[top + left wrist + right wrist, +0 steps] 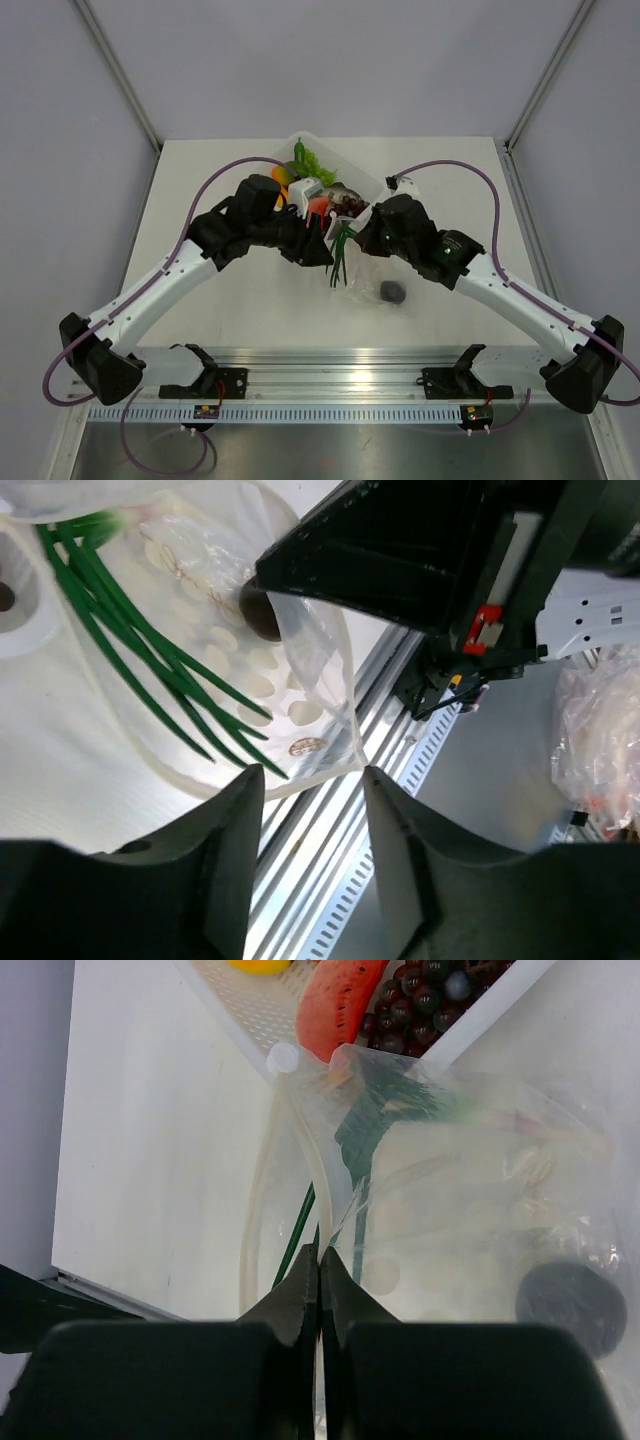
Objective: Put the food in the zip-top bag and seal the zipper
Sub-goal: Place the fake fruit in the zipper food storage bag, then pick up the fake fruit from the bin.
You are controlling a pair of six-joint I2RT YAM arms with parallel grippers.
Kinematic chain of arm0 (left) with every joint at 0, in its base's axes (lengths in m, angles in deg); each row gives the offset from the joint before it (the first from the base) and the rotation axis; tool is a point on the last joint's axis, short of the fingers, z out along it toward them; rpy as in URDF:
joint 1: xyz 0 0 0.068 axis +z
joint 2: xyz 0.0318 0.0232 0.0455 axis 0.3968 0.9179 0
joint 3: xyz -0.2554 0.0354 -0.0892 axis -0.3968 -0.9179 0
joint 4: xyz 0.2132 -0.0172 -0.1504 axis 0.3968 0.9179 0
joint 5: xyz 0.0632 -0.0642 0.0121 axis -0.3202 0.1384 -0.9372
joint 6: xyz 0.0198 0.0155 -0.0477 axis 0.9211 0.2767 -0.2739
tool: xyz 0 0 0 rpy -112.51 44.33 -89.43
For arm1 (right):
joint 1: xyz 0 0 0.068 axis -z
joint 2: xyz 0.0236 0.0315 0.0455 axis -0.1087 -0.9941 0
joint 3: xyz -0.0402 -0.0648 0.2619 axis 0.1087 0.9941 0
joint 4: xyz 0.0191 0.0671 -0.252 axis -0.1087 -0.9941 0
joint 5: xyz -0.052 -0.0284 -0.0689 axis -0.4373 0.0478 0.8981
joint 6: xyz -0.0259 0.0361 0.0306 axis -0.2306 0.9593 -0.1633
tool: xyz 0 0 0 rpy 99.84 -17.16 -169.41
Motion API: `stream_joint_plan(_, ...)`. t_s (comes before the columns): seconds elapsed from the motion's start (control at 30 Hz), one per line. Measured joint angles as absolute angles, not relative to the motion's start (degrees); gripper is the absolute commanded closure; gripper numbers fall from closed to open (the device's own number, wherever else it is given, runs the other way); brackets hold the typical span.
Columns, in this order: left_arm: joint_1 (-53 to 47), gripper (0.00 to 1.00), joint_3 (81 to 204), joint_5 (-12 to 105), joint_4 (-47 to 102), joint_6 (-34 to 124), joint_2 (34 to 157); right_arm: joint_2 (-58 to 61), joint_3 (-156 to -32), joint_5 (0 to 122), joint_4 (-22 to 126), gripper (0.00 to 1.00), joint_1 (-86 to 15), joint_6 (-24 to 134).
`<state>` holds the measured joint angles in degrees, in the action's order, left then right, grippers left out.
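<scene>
The clear zip-top bag [470, 1210] lies on the white table in front of the tray, its mouth toward the tray. My right gripper [320, 1252] is shut on the bag's mouth edge by the zipper strip [318, 1185]. The green onion [130, 650] lies inside the bag. A dark round fruit [572, 1305] shows through the plastic at the bag's far end. My left gripper [315, 775] is open just over the bag's rim [300, 780], with nothing between its fingers. From above, the left gripper [322, 250] and the right gripper [362, 240] flank the onion [340, 260].
The white tray [372, 185] at the back centre holds a watermelon slice [340, 1005], dark grapes [425, 1000], a green pepper [310, 160] and orange and yellow pieces [282, 178]. An aluminium rail [330, 380] runs along the near edge.
</scene>
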<state>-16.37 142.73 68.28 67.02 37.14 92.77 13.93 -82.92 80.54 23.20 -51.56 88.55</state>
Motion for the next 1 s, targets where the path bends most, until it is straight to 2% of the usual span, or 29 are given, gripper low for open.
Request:
stream_joint_plan(0.13, -10.71, 0.55, 140.02, 69.00, 68.05, 37.25, 89.93, 13.93, -82.87, 80.54, 23.20, 1.00, -51.56, 88.57)
stream_joint_plan(0.23, -3.89, 0.45, 140.98, 68.76, 69.25, 36.51, 92.07, 13.93, -82.63, 80.56, 23.28, 1.00, -51.56, 88.61)
stream_joint_plan(0.27, -2.16, 0.38, 142.93, 67.75, 70.67, 36.73, 93.88, 13.97, -82.48, 80.56, 23.28, 1.00, -51.56, 88.66)
stream_joint_plan(0.37, -0.19, 0.26, 151.26, 62.07, 74.10, 38.00, 101.23, 14.14, -82.06, 80.59, 23.24, 1.00, -51.56, 88.77)
stream_joint_plan(0.53, 0.05, 0.21, 167.50, 49.94, 77.69, 40.27, 115.04, 15.06, -81.89, 80.98, 22.93, 1.00, -51.56, 88.68)
stream_joint_plan(0.67, 0.18, 0.16, 174.69, 41.28, 77.97, 44.40, 123.57, 16.02, -81.89, 81.20, 22.65, 1.00, -51.56, 88.50)
stream_joint_plan(0.83, 0.31, 0.14, 176.11, 33.55, 74.08, 53.25, 129.95, 16.90, -81.89, 81.20, 21.10, 1.00, -51.56, 88.46)
stream_joint_plan(1.0, 0.38, 0.13, 172.33, 32.76, 65.58, 62.69, 130.67, 16.94, -81.87, 81.13, 20.31, 1.00, -51.56, 88.46)
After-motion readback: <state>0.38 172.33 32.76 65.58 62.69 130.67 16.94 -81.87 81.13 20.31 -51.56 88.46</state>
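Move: The left hand hovers empty beside the bag's mouth. The orange in the white box lies about 37 cm ahead of it, 6 cm to its left and some 19 cm lower. In the same box the mango is roughly 35 cm ahead and 14 cm left of the hand, the papaya 41 cm ahead and 9 cm left, and the watermelon slice 29 cm ahead and 2 cm left. From the right hand, the orange is about 30 cm ahead and 16 cm left, well below. The left hand leaves the bag's mouth empty, swinging left and then sweeping mainly forward, nearly 30 cm out and 11 cm left, over the box towards the orange and its neighbours, sinking some 8 cm mostly near the end, while its wrist turns about 50 degrees from pointing right and down to forward and down and its half-open fingers spread wide. The right hand keeps its closed pinch on the edge of the bag's mouth, drifting only a centimetre or so back and right without turning. ##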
